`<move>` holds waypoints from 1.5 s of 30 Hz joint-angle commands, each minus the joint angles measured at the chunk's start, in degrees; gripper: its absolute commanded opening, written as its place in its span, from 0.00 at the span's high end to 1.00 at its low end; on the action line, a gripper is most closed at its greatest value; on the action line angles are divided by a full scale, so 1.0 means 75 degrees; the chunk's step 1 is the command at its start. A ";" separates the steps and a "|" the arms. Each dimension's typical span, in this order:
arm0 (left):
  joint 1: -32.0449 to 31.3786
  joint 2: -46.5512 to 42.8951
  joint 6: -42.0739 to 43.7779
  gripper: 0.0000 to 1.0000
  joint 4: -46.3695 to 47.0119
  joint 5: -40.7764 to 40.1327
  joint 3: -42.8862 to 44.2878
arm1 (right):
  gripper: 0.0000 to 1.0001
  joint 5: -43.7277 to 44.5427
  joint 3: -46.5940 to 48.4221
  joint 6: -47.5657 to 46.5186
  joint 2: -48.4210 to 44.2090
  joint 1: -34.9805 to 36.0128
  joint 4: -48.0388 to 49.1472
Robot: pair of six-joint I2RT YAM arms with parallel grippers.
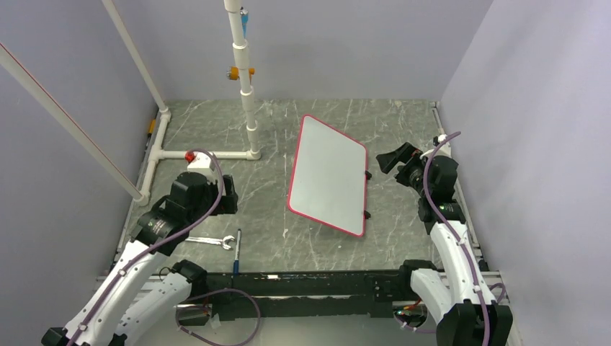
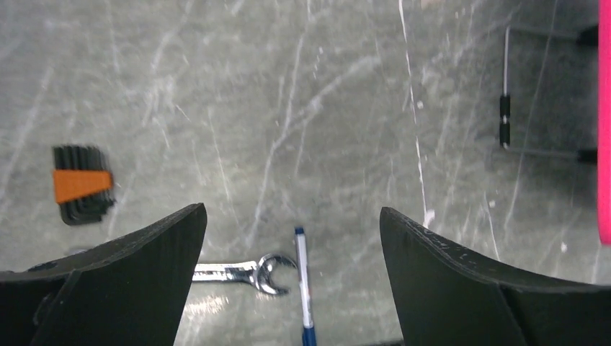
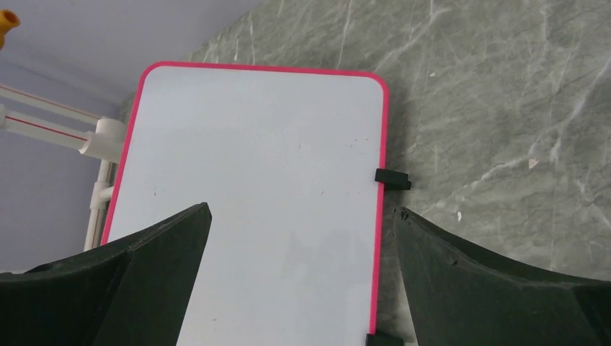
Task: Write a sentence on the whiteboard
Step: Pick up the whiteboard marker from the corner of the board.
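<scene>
The whiteboard (image 1: pixel 328 173) stands tilted at the table's middle right, white with a thin red rim and small black feet. It is blank; no sentence shows on it. It fills the right wrist view (image 3: pixel 259 187). Its red edge shows at the right of the left wrist view (image 2: pixel 604 122). A marker (image 1: pixel 236 251) with a white barrel and blue ends lies near the front edge, also in the left wrist view (image 2: pixel 303 285). My left gripper (image 2: pixel 292 216) is open and empty above the marker. My right gripper (image 3: pixel 302 216) is open and empty over the board's right edge.
A silver wrench (image 1: pixel 213 242) lies just left of the marker, also in the left wrist view (image 2: pixel 241 272). A black block with an orange band (image 2: pixel 81 184) lies further left. A white pipe frame (image 1: pixel 209 154) and upright pole (image 1: pixel 245 86) stand at the back left.
</scene>
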 commanded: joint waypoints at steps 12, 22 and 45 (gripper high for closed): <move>-0.2164 -0.0002 -0.3275 0.16 -0.0869 -0.0236 -0.1511 | 0.00 -0.0332 -0.0021 0.0144 0.0134 0.0276 -0.0029; -0.2446 0.0469 -0.3675 0.33 0.0036 -0.0114 -0.2482 | 0.00 -0.0377 -0.0181 0.0087 0.0160 0.0378 -0.0078; -0.2491 0.1743 -0.3727 0.78 0.1617 0.0247 -0.3397 | 0.02 -0.0472 -0.0003 -0.0006 0.0176 0.0380 -0.0238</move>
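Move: The marker lies flat, about 9 cm back and 5 cm to the right of the left hand, some 19 cm below. At the same table level, the wrench's middle is roughly 11 cm to the left of the marker and 3 cm farther out, its open jaw almost beside the marker. The black-and-orange block is about 13 cm left of the left hand and 4 cm ahead. From the right hand, the marker lies some 49 cm left, 18 cm back and 20 cm below. The left fingers come down astride the marker's barrel, just right of the wrench's jaw, and close in from wide open to about a third, seeming to touch it only at the end. The hand first swings back, down and somewhat right, then sinks nearly straight, some 18 cm lower in all, tipping about 27 degrees more downward. The right hand, wide open, eases about 3 cm down and 2 cm left towards the whiteboard. ##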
